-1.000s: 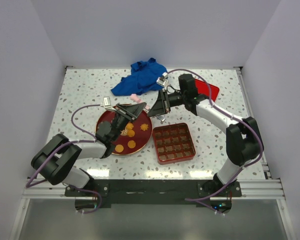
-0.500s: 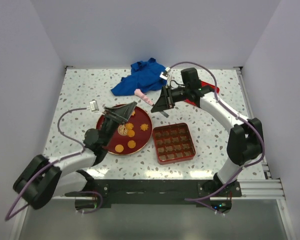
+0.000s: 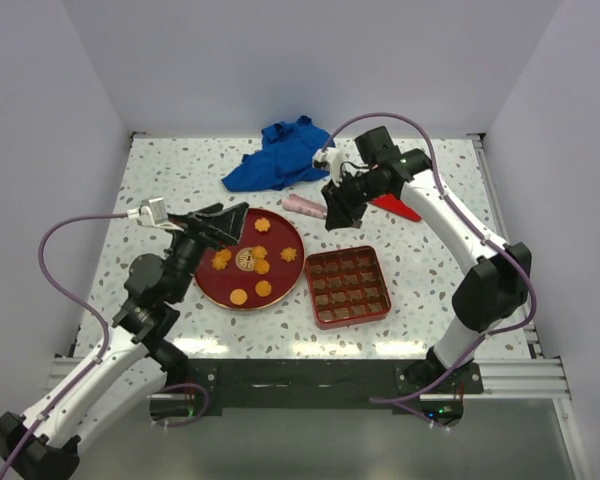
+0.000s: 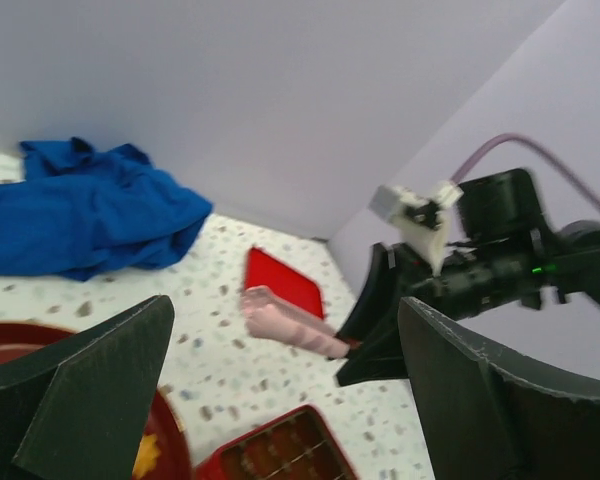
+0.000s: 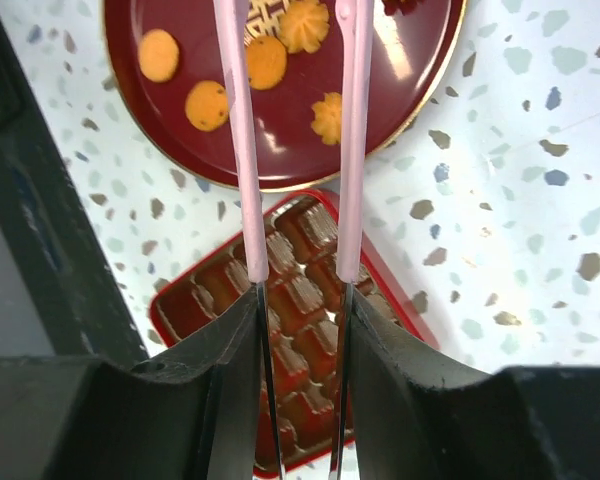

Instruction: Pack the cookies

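Observation:
Several orange-golden cookies (image 3: 263, 267) lie on a dark red plate (image 3: 212, 288); the right wrist view shows them too, cookies (image 5: 207, 105) on the plate (image 5: 280, 160). A red tray (image 3: 347, 286) with empty compartments sits right of the plate, also seen in the right wrist view as the tray (image 5: 300, 300). My right gripper (image 3: 332, 208) hangs behind the tray, shut on pink-tipped tongs (image 3: 302, 206). Both tong arms (image 5: 242, 150) run out between its jaws, their tips apart. My left gripper (image 3: 215, 222) stands open and empty over the plate's left rim.
A crumpled blue cloth (image 3: 280, 155) lies at the back of the table. A flat red lid (image 3: 400, 200) rests behind the right arm. The left wrist view shows the cloth (image 4: 80, 215), the lid (image 4: 280, 280) and the tongs (image 4: 285, 322).
My left gripper has opened, let go of the tongs and pulled back to the left. The right gripper now holds the tongs alone and has turned them toward the plate.

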You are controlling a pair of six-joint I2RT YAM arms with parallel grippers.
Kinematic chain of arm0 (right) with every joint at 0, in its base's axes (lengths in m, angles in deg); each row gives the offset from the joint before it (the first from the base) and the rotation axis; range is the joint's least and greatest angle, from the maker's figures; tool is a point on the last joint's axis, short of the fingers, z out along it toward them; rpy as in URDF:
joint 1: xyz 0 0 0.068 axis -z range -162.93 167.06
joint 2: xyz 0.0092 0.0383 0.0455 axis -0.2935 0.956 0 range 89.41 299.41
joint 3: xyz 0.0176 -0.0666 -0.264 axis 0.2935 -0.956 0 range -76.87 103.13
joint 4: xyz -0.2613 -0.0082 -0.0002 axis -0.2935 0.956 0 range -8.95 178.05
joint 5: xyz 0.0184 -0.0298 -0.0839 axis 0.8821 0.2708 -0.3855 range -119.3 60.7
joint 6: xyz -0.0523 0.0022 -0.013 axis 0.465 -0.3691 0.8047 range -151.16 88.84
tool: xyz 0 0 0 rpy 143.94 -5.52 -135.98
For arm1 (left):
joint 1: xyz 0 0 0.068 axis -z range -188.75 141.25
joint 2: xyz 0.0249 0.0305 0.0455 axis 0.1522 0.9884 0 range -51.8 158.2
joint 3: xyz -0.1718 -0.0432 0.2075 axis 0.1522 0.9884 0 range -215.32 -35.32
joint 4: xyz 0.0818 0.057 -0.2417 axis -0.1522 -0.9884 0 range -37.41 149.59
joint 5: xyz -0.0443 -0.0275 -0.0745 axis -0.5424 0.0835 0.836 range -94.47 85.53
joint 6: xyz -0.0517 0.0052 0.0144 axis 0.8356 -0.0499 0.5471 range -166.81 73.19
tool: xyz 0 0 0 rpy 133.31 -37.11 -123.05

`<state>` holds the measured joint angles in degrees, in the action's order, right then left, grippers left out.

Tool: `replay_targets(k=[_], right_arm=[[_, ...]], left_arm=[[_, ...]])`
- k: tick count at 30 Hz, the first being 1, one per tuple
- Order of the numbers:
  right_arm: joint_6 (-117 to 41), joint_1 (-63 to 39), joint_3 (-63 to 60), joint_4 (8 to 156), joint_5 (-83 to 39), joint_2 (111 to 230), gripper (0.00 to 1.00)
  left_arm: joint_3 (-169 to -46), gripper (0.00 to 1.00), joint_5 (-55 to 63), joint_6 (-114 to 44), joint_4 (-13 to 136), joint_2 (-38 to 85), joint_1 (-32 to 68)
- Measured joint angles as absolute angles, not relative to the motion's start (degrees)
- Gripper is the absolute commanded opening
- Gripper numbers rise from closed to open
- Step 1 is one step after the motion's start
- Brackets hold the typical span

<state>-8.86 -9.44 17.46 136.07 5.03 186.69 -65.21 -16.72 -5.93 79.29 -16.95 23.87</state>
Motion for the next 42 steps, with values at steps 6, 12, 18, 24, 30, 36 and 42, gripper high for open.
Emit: replay_targets(k=[6, 12, 18, 24, 30, 36, 42], right_arm=[[-1.82, -14.75, 19.64, 138.83, -2.93, 186.88, 0.38], [4.48, -23.12, 20.47, 140.55, -10.45, 188.98, 0.39], [8.39, -28.26, 22.66, 141.36, -15.84, 194.42, 0.39], [9.46, -31.05, 25.13, 141.47, -21.42, 201.85, 0.4], [8.94, -31.45, 27.88, 140.88, -25.07, 208.48, 0.4], [8.41, -31.27, 29.61, 140.36, -27.23, 209.85, 0.4], [8.46, -31.05, 30.29, 139.7, -29.44, 209.96, 0.4]], left_arm=[[-67.11, 1.0, -20.96, -11.74, 65.66, -19.03, 23.87], [-70.5, 1.0, -25.52, -15.96, 54.88, -20.49, 23.87], [-75.77, 0.99, -30.92, -18.02, 45.94, -21.56, 23.87], [-76.8, 1.0, -35.4, -18.98, 40.19, -25.06, 23.87], [-76.8, 1.0, -37.2, -18.93, 37.09, -27.01, 23.87], [-76.69, 1.0, -37.76, -18.87, 36.11, -27.79, 23.87], [-76.64, 1.0, -37.76, -18.74, 35.93, -27.79, 23.87]])
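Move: The right hand, holding the pink tongs, seems headed for the star cookie at the tray's right side, about 11 cm to its left, 3 cm back and some 18 cm below. The centre star cookie lies 7 cm farther left, level with that cookie; the cookie box is 11 cm back and 3 cm left of the hand. From the left hand, the target cookie lies about 2 cm ahead, 11 cm right, 31 cm below. Right hand lowers the held tongs 11 cm and left 7, fingers steepening, towards the star cookie; left withdraws leftward. ##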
